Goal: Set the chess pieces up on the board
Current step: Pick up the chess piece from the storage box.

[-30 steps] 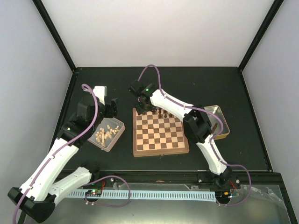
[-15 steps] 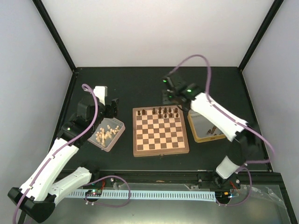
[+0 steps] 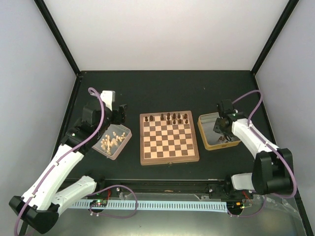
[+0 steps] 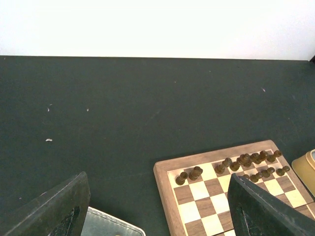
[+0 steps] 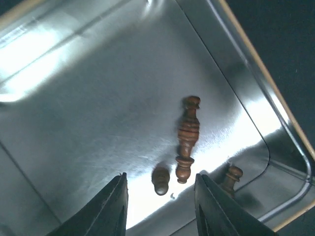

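Observation:
The board (image 3: 170, 161) lies mid-table with several dark chess pieces (image 3: 170, 118) along its far rows; the left wrist view shows the same pieces (image 4: 227, 166) and the board's corner (image 4: 164, 180). My right gripper (image 3: 220, 129) hangs low over a metal tray (image 3: 203, 132), open and empty (image 5: 160, 211). Below its fingers lie four dark pieces: two on their sides end to end, a small one (image 5: 161, 180) and another (image 5: 230, 177) by the tray wall. My left gripper (image 3: 119, 114) is open and empty (image 4: 157, 223), left of the board.
A second tray (image 3: 124, 143) with several cream pieces (image 3: 110, 141) sits left of the board, below my left gripper; its corner (image 4: 106, 224) shows in the left wrist view. Black enclosure posts and white walls bound the dark table.
My right arm swung from the board's far left corner across to the metal tray on the right, and its jaws opened wider. The left arm stayed put.

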You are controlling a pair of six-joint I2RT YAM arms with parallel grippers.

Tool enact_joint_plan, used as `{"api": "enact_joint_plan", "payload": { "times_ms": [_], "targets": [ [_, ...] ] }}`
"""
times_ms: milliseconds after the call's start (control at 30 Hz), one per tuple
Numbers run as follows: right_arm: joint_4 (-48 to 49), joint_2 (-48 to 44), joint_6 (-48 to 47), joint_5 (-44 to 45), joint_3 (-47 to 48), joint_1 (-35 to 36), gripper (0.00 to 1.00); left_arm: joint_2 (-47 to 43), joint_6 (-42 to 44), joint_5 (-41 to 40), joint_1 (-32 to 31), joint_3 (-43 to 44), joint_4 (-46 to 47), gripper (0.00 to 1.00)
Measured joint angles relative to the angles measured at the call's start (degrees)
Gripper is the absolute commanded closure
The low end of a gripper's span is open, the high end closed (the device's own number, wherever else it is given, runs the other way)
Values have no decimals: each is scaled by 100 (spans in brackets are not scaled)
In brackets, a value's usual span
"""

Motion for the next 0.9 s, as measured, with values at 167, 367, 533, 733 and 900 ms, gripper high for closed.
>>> {"api": "enact_joint_plan", "payload": {
  "times_ms": [167,367,533,733,900],
  "targets": [
    [94,251,-114,-142,-289,-136,60,7,2,9,0,0,13,21],
    [310,654,-164,-286,-490,-136,67,7,2,9,0,0,15,21],
    [516,907,-175,-275,-498,-136,80,-2,2,9,0,0,13,21],
    [761,1016,-190,-221,-498,-142,90,-7,2,11,0,0,13,21],
    [870,940,-190,-219,-498,-142,91,-7,2,11,0,0,13,21]
  ]
}}
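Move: The chess piece to be picked stands in the storage box almost under the open right fingers, about 1 cm back and 7 cm down. At the same depth, two pieces lying end to end sit roughly 1 cm ahead and 3 cm to the right, and another piece near the box's near right corner some 3 cm back and 5 cm right. From the left hand, the chess piece is about 49 cm to the right, roughly level fore-and-aft and 27 cm lower. The right hand sinks about 6.5 cm into the storage box towards the chess piece just below it, drawing back some 2 cm on the way down and tipping its fingers about 10 degrees nearer to straight down. Low over the box floor it closes its fingers from part-open and eases forward again by nearly 2 cm, pinching the piece between the fingertips beside the end-to-end pair, then starts upward by barely half a centimetre. ##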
